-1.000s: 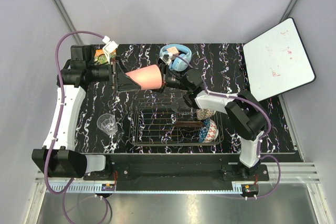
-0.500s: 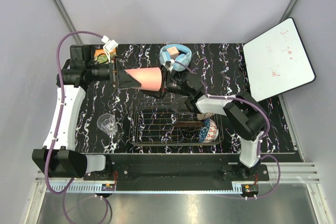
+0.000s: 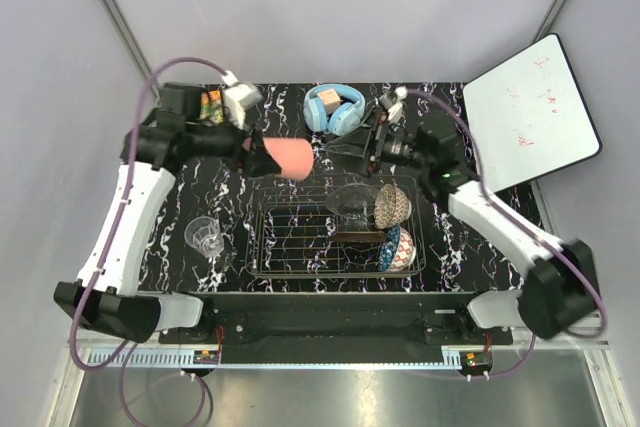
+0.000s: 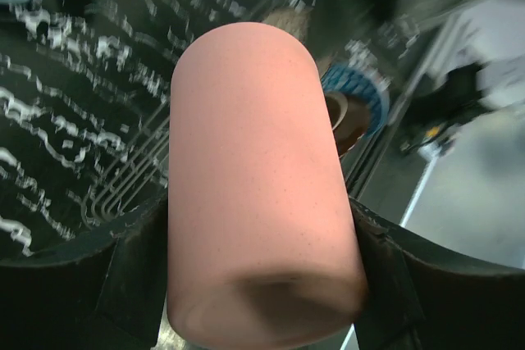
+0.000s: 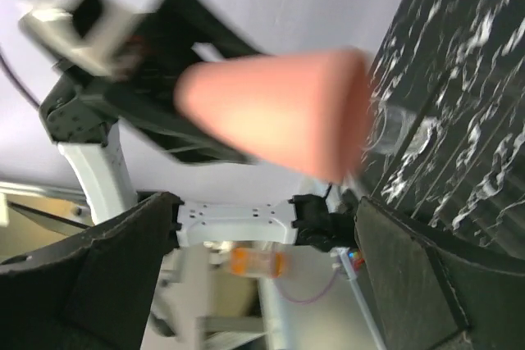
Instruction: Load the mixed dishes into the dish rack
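Note:
My left gripper (image 3: 268,156) is shut on the salmon-pink cup (image 3: 292,158) and holds it on its side in the air over the far left corner of the dish rack (image 3: 300,247). The cup (image 4: 254,178) fills the left wrist view between the black fingers (image 4: 135,260). My right gripper (image 3: 360,147) is open and empty, a little right of the cup, facing it (image 5: 279,112). In the rack stand the clear glass dish (image 3: 352,201), the beige-brown bowl (image 3: 392,204) and the blue-patterned bowl (image 3: 398,248). The small glass tumbler (image 3: 204,235) stands on the table left of the rack.
Light-blue headphones (image 3: 333,107) lie behind the rack at the table's far edge. The orange book (image 3: 211,103) lies at the far left corner. A white board (image 3: 530,112) leans at the far right.
My right gripper has come away from the cup's mouth and its arm has swung out to the right. My left arm has carried the cup a little right and nearer the rack.

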### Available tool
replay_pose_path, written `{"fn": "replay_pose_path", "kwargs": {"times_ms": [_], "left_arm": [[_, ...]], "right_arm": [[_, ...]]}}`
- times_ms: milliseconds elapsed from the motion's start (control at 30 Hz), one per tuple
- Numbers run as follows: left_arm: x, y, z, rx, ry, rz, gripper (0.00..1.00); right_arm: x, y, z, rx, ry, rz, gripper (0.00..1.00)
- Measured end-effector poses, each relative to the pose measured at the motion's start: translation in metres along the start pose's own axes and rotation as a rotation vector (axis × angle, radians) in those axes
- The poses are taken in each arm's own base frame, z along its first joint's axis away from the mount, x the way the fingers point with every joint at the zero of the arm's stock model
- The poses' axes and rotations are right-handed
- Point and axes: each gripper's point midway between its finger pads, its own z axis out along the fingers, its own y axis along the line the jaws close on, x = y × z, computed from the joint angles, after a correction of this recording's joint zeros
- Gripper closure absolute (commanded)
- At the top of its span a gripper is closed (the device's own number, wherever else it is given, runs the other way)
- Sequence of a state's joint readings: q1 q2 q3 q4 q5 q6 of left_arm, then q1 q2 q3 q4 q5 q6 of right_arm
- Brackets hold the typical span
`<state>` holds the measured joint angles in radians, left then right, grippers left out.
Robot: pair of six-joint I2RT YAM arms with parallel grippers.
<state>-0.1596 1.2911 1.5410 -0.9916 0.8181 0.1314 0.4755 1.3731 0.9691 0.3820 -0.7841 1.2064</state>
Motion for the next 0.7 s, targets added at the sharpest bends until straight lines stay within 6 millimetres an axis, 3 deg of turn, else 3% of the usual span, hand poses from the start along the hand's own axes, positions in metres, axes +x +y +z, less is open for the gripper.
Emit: {"fn": "replay_pose_path", "kwargs": {"times_ms": [33,133,267,333,433,700], "left_arm": [[0.012,-0.006,0.013,-0.012,0.062,0.032,0.96],[0.046,0.010,0.038,-0.114,0.223,0.068,0.96],[0.083,0.047,0.058,-0.251,0.399,0.057,0.97],[0.096,0.063,0.064,-0.316,0.460,0.063,0.97],[0.105,0.071,0.068,-0.376,0.515,0.097,0.97],[0.139,0.083,0.091,-0.429,0.657,0.155,0.99]], "right_arm": [[-0.002,0.021,-0.007,0.000,-0.019,-0.082,0.00],[-0.003,0.077,-0.035,-0.020,-0.105,-0.298,0.00],[0.001,0.112,-0.068,-0.017,-0.211,-0.459,0.00],[0.000,0.115,-0.078,0.007,-0.253,-0.497,0.00],[-0.001,0.109,-0.086,0.052,-0.289,-0.517,0.00],[0.000,0.063,-0.084,0.175,-0.274,-0.459,0.00]]}}
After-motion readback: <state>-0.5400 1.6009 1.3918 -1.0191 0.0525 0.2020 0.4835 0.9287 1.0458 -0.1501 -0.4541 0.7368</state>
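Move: The left hand holds the pink cup; the dish rack's left rear part lies almost straight below it, about 1 cm ahead, 1 cm right and 27 cm down. Near table height, the clear glass stands some 16 cm left and 5 back; in the rack, the glass bowl is about 16 cm right and 4 ahead, the brown bowl 18 right and 5 back. From the empty right hand, the rack's left rear part is roughly 13 cm left, level ahead and 27 down. Still gripping the pink cup, the left hand carries it down about 18 cm, nearly plumb, towards the dish rack's left rear part, while its wrist rolls some 45 degrees so that the fingers and cup swing from pointing right to pointing mostly down. The right hand, open and already clear of the cup, draws off right and back, rising first and then sinking partway. ##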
